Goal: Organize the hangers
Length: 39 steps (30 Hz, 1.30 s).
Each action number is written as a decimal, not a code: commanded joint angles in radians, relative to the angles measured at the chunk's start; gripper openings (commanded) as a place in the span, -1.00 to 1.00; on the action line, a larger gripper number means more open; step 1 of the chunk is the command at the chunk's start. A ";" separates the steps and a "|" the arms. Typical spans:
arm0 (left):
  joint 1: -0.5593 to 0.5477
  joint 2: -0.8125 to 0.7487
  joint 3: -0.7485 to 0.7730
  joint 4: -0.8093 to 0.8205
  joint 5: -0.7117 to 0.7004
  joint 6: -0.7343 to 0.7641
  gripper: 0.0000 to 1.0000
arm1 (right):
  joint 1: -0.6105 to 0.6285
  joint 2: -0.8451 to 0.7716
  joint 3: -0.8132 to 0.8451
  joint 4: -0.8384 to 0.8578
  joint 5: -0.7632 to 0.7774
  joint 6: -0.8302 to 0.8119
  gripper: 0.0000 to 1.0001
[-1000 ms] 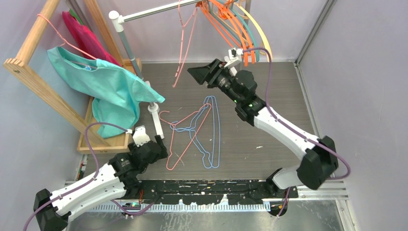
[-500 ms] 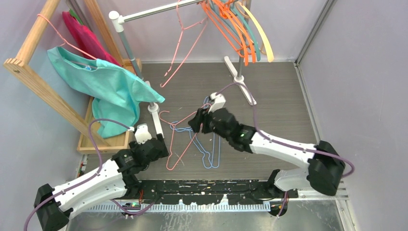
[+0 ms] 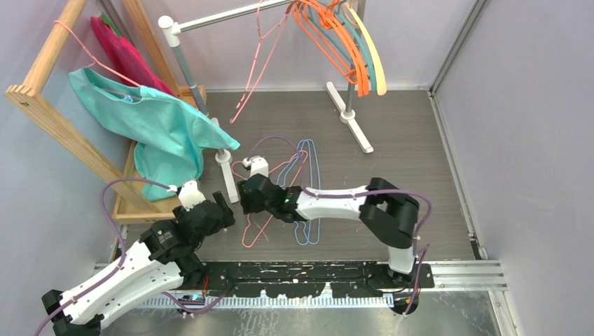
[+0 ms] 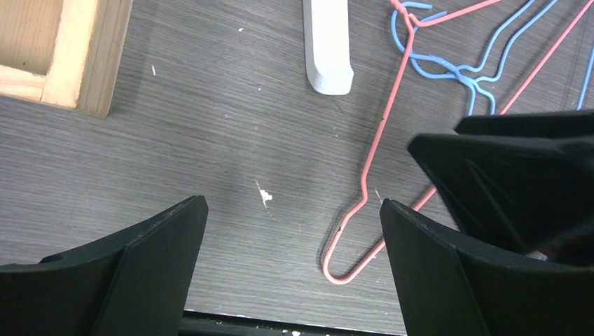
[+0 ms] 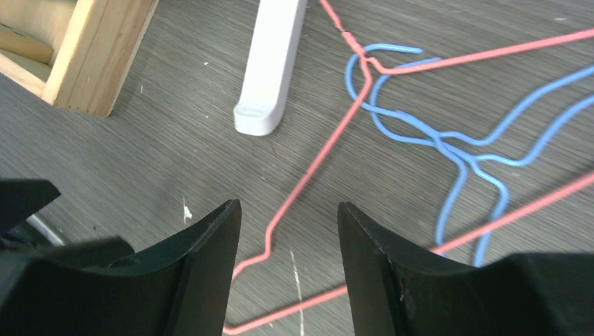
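Note:
A pink wire hanger [image 3: 256, 236] and light-blue wire hangers [image 3: 317, 189] lie tangled on the dark floor. My right gripper [image 3: 245, 203] is open and empty, low over the pink hanger's left arm; that wire [image 5: 315, 161] runs between the jaws [image 5: 289, 224]. The blue hangers [image 5: 448, 150] lie to its right. My left gripper [image 3: 223, 210] is open and empty beside it [image 4: 291, 231], with the pink hanger's lower bend [image 4: 371, 161] near its right finger. One pink wire hanger [image 3: 256, 63], orange [image 3: 329, 42], teal and cream hangers [image 3: 375, 56] hang on the rail.
The rail's white foot [image 3: 228, 175] stands just beyond both grippers [image 5: 270, 63]. A wooden frame [image 3: 63, 133] with a teal shirt [image 3: 161, 126] on a pink hanger stands at the left. The right gripper's black body [image 4: 518, 175] fills the left wrist view's right side.
My right arm came down from the rail and swung left over the floor hangers, ending next to my left gripper. The hung hangers swayed. My left arm shifted slightly left.

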 commanded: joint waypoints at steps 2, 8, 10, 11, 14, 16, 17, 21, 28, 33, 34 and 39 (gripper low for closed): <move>0.004 -0.004 0.024 -0.017 0.000 -0.006 0.96 | 0.008 0.123 0.138 -0.024 0.059 0.015 0.11; 0.004 -0.050 0.011 -0.006 0.008 0.013 0.96 | 0.011 0.212 0.204 -0.085 0.149 0.031 0.10; 0.003 -0.063 0.006 -0.007 0.006 0.018 0.96 | 0.012 0.228 0.211 -0.087 0.159 0.031 0.11; 0.003 -0.069 0.004 -0.007 0.005 0.019 0.96 | 0.012 0.238 0.219 -0.088 0.158 0.031 0.11; 0.004 -0.074 0.000 0.003 0.008 0.026 0.96 | 0.012 0.267 0.238 -0.100 0.152 0.032 0.09; 0.003 -0.071 -0.001 0.006 0.012 0.027 0.96 | 0.012 0.277 0.233 -0.099 0.160 0.039 0.01; 0.003 -0.071 -0.002 0.007 0.012 0.029 0.96 | 0.011 0.279 0.229 -0.099 0.166 0.040 -0.07; 0.003 -0.067 -0.001 0.011 0.012 0.029 0.96 | 0.012 0.275 0.197 -0.096 0.216 0.053 -0.33; 0.004 -0.080 -0.013 0.016 0.024 0.022 0.96 | -0.003 0.279 0.152 -0.107 0.244 0.078 -0.98; 0.004 -0.080 -0.012 0.009 0.022 0.017 0.96 | -0.017 0.152 -0.008 0.002 0.215 0.076 -0.98; 0.004 -0.077 -0.011 0.006 0.019 0.016 0.96 | -0.023 0.112 -0.045 0.029 0.206 0.076 -0.98; 0.003 -0.051 -0.004 0.006 0.012 0.014 0.96 | -0.048 -0.107 -0.202 0.103 0.178 0.089 -0.98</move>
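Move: The pink hanger's left shoulder wire, just below its neck, lies about 3 cm ahead of the right hand, level sideways and 7 cm below. From that hand, the two blue hangers centre 5 cm ahead and 14 cm to the right, partly under the pink one; the rack's white foot is some 9 cm ahead and 7 cm left, all about as low. For the left hand, that pink wire lies roughly 10 cm ahead, 9 cm right and 8 cm below. The right fingers, half open, shut on the pink hanger's shoulder wire just below its neck and pinch it. The hand first sinks about 7 cm, easing some 3 cm forward, and closes near the table with the wrist rolling and turning slightly clockwise; then it draws the wire about 5 cm right and a little back, towards the blue hangers. ##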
